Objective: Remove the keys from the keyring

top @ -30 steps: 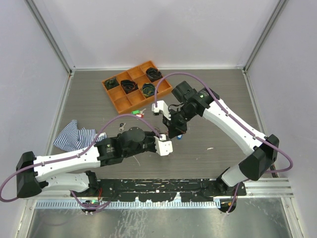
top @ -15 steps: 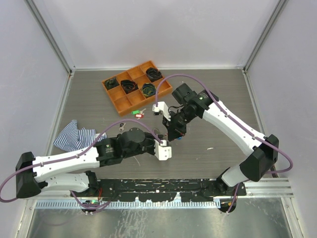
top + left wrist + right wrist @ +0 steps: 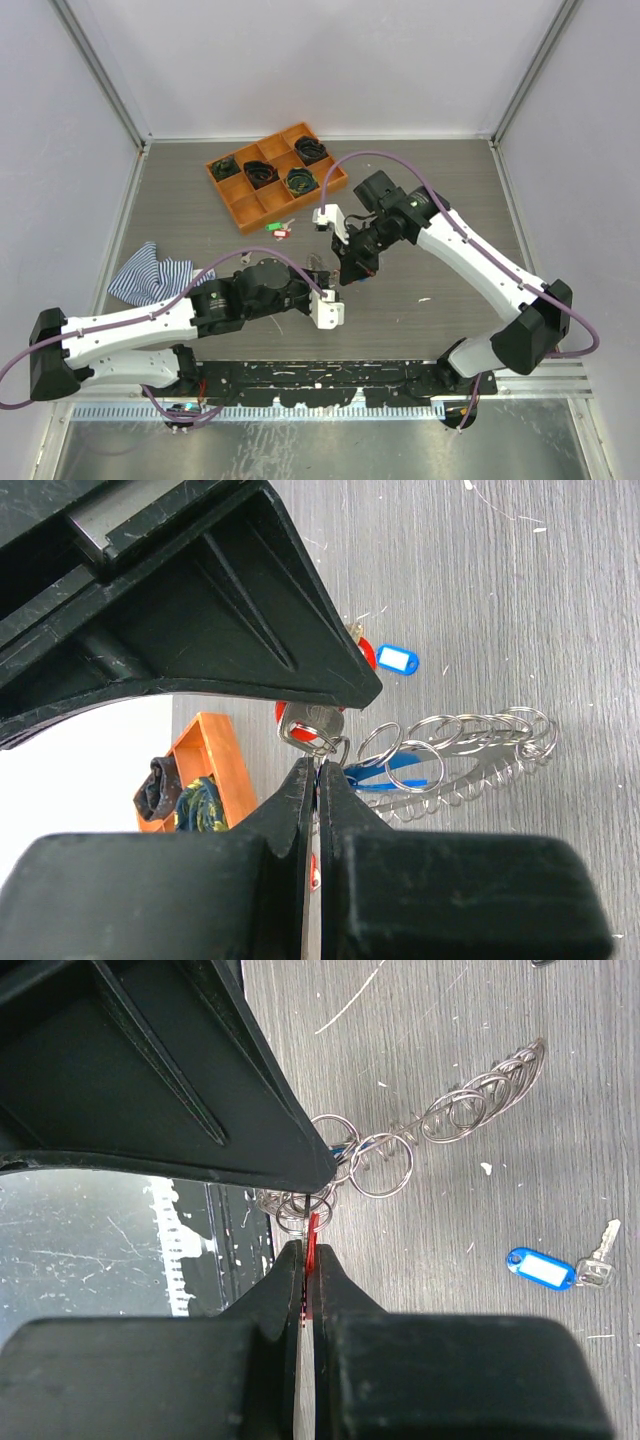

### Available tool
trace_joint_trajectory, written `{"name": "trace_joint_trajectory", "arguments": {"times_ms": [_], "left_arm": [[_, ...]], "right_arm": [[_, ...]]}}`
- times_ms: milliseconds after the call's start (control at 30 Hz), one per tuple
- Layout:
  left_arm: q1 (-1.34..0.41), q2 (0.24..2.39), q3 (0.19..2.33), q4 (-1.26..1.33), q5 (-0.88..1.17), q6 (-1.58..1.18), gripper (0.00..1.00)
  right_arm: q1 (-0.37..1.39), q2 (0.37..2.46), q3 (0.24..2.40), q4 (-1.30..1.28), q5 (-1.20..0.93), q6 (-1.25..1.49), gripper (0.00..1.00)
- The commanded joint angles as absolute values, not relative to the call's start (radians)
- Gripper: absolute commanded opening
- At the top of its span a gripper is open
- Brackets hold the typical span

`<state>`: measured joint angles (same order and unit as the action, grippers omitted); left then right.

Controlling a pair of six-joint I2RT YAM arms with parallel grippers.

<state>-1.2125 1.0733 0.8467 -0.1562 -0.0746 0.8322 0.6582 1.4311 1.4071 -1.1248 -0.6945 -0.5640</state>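
Observation:
The keyring (image 3: 470, 750) is a wire loop strung with many silver split rings, hanging well above the grey table; it also shows in the right wrist view as the keyring (image 3: 440, 1120). My left gripper (image 3: 318, 772) is shut on one thin ring of it. A key with a red tag (image 3: 313, 1232) hangs from the same end, and my right gripper (image 3: 308, 1245) is shut on that tag. The two grippers meet tip to tip at mid-table (image 3: 338, 280). A blue tag (image 3: 385, 770) lies inside the ring bundle. One loose key with a blue tag (image 3: 545, 1267) lies on the table.
An orange compartment tray (image 3: 240, 207) with dark coiled bundles stands at the back left. Two keys with green and red tags (image 3: 278, 228) lie just in front of it. A striped cloth (image 3: 150, 272) is bunched at the left.
Both grippers stay shut. The left gripper has drawn slightly toward the near edge, and the right arm has shifted a little to the right.

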Motion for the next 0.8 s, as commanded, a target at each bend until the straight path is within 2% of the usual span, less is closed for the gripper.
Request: {"name": "trace_joint_trajectory", "arguments": {"times_ms": [0, 233, 533, 667, 767], "left_arm": [[-1.209, 1.045, 0.884, -0.159, -0.058, 0.859, 0.00], [-1.194, 1.033, 0.863, -0.138, -0.031, 0.806, 0.00], [-1.146, 1.025, 0.765, 0.054, 0.076, 0.557, 0.00], [-1.144, 1.025, 0.725, 0.127, 0.098, 0.464, 0.18], [-1.144, 0.997, 0.705, 0.164, 0.101, 0.415, 0.36]], "right_arm": [[0.650, 1.369, 1.399, -1.077, -0.698, -0.525, 0.01], [0.650, 1.340, 1.415, -1.063, -0.631, -0.524, 0.01], [0.650, 1.331, 1.503, -1.138, -0.675, -0.630, 0.01], [0.649, 1.327, 1.500, -1.143, -0.683, -0.648, 0.01], [0.650, 1.318, 1.488, -1.145, -0.683, -0.666, 0.01]]}}
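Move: The keyring, a loop of small metal coils, hangs at both fingertips: its middle is about 2 cm back, 1 cm right and 2 cm below the left hand, and 1 cm back, 1 cm left and 2 cm below the right. On the table some 15 cm below, the blue-tagged key lies about 6 cm ahead and 6 cm right of the left hand, and the green-and-red keys about 13 cm ahead and 12 cm left of it. Left rises about 1 cm, rolls and opens its fingertips at the keyring while right lifts its key 2 cm. ##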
